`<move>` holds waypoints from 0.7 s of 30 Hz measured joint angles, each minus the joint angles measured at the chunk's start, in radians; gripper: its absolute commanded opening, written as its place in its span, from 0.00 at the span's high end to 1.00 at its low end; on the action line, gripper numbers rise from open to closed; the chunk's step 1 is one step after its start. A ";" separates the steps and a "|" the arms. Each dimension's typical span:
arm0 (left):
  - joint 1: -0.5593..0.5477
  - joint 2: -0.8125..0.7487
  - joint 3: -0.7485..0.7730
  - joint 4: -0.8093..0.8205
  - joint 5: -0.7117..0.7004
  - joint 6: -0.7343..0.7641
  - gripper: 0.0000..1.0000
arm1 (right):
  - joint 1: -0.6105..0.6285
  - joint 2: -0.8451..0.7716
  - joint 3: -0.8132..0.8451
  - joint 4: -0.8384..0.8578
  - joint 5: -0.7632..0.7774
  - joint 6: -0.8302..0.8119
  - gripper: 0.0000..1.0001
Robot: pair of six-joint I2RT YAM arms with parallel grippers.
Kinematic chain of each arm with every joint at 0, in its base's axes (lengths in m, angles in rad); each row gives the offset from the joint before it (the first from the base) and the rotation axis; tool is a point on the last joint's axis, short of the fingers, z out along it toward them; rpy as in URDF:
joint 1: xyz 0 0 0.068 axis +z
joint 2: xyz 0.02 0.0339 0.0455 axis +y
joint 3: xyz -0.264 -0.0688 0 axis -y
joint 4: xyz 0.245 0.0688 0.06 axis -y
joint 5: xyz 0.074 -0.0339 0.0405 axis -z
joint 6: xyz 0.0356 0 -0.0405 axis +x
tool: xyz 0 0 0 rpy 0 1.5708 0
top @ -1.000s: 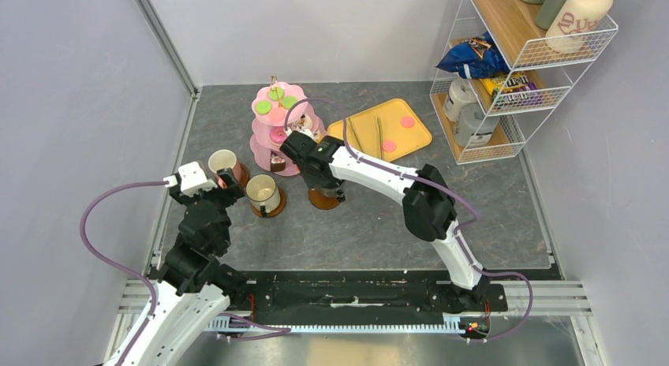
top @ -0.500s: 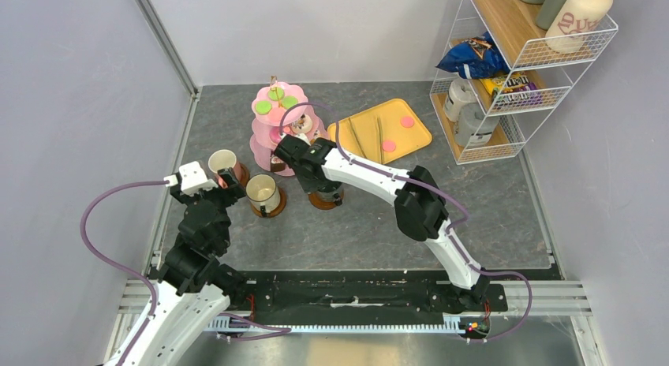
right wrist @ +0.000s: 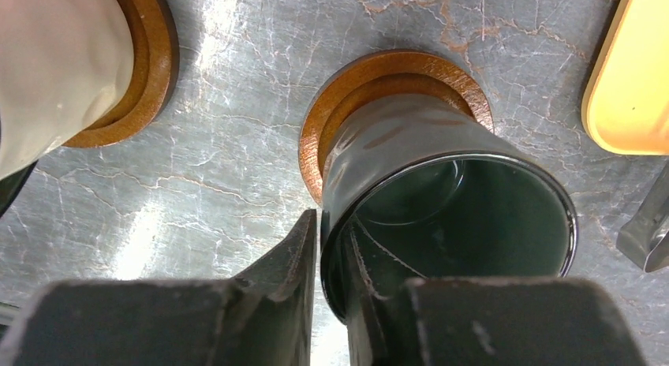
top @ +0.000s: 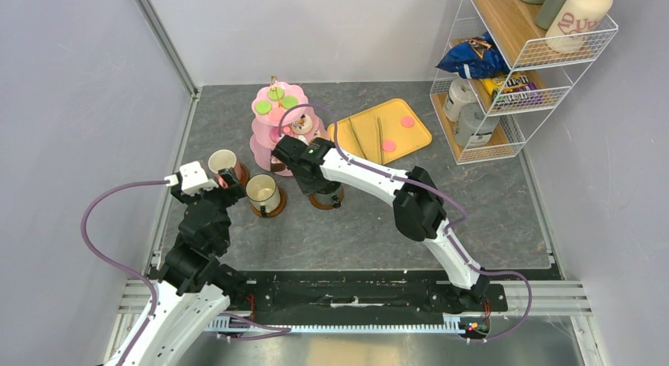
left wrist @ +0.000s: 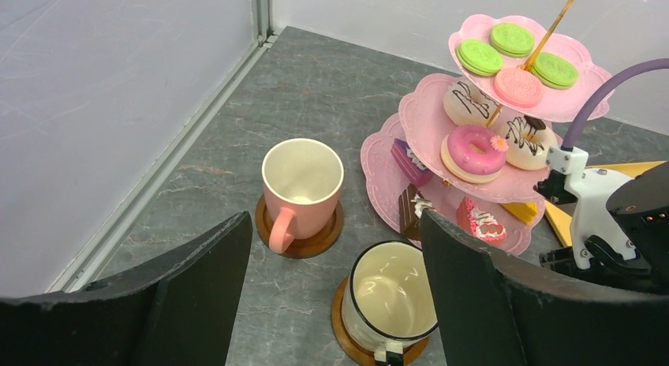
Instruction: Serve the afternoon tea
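Note:
The pink three-tier stand carries green and pink macarons, donuts and cake wedges. In front of it stand a pink mug and a white mug, each on a brown saucer. My left gripper hovers open above and short of both mugs, holding nothing. A dark mug stands on a third saucer. My right gripper is opening around the dark mug's near wall, one finger inside and one outside.
A yellow tray with tongs and two pink macarons lies right of the stand. A wire shelf at the back right holds a blue bag, a yellow packet and bottles. A wall and rail run along the left.
My right wrist has shifted slightly left over the third saucer, still on the dark mug. The left arm and the other two mugs have not moved.

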 measured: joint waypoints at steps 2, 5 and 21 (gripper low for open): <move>0.000 0.000 0.000 0.000 0.006 0.000 0.16 | 0.000 0.004 0.006 0.000 0.004 0.002 0.61; 0.001 0.000 0.000 0.000 0.013 0.000 0.16 | 0.000 0.005 0.014 0.002 0.010 0.000 0.53; 0.006 0.000 -0.001 0.000 0.014 0.000 0.16 | -0.003 -0.225 -0.113 0.185 0.056 -0.078 0.04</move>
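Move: The green mug stands on its coaster beneath the right gripper, whose fingers straddle its left rim: the mug's middle is about 4 cm to the right, 1 cm ahead and 4 cm below. The cream mug is some 10 cm left and 1 cm back, at the same height. The cake stand rises about 13 cm ahead and 5 cm left. From the left hand, the green mug lies roughly 5 cm ahead, 22 cm right and 22 cm below. Open the right gripper from nearly shut to almost wide so its fingers let go of the green mug's left rim, easing about 1 cm forward and left as they part. Then draw the hand straight up and away from the mug, quickening to about 9 cm of rise, while tilting the fingertips some 15 degrees forward and left. ##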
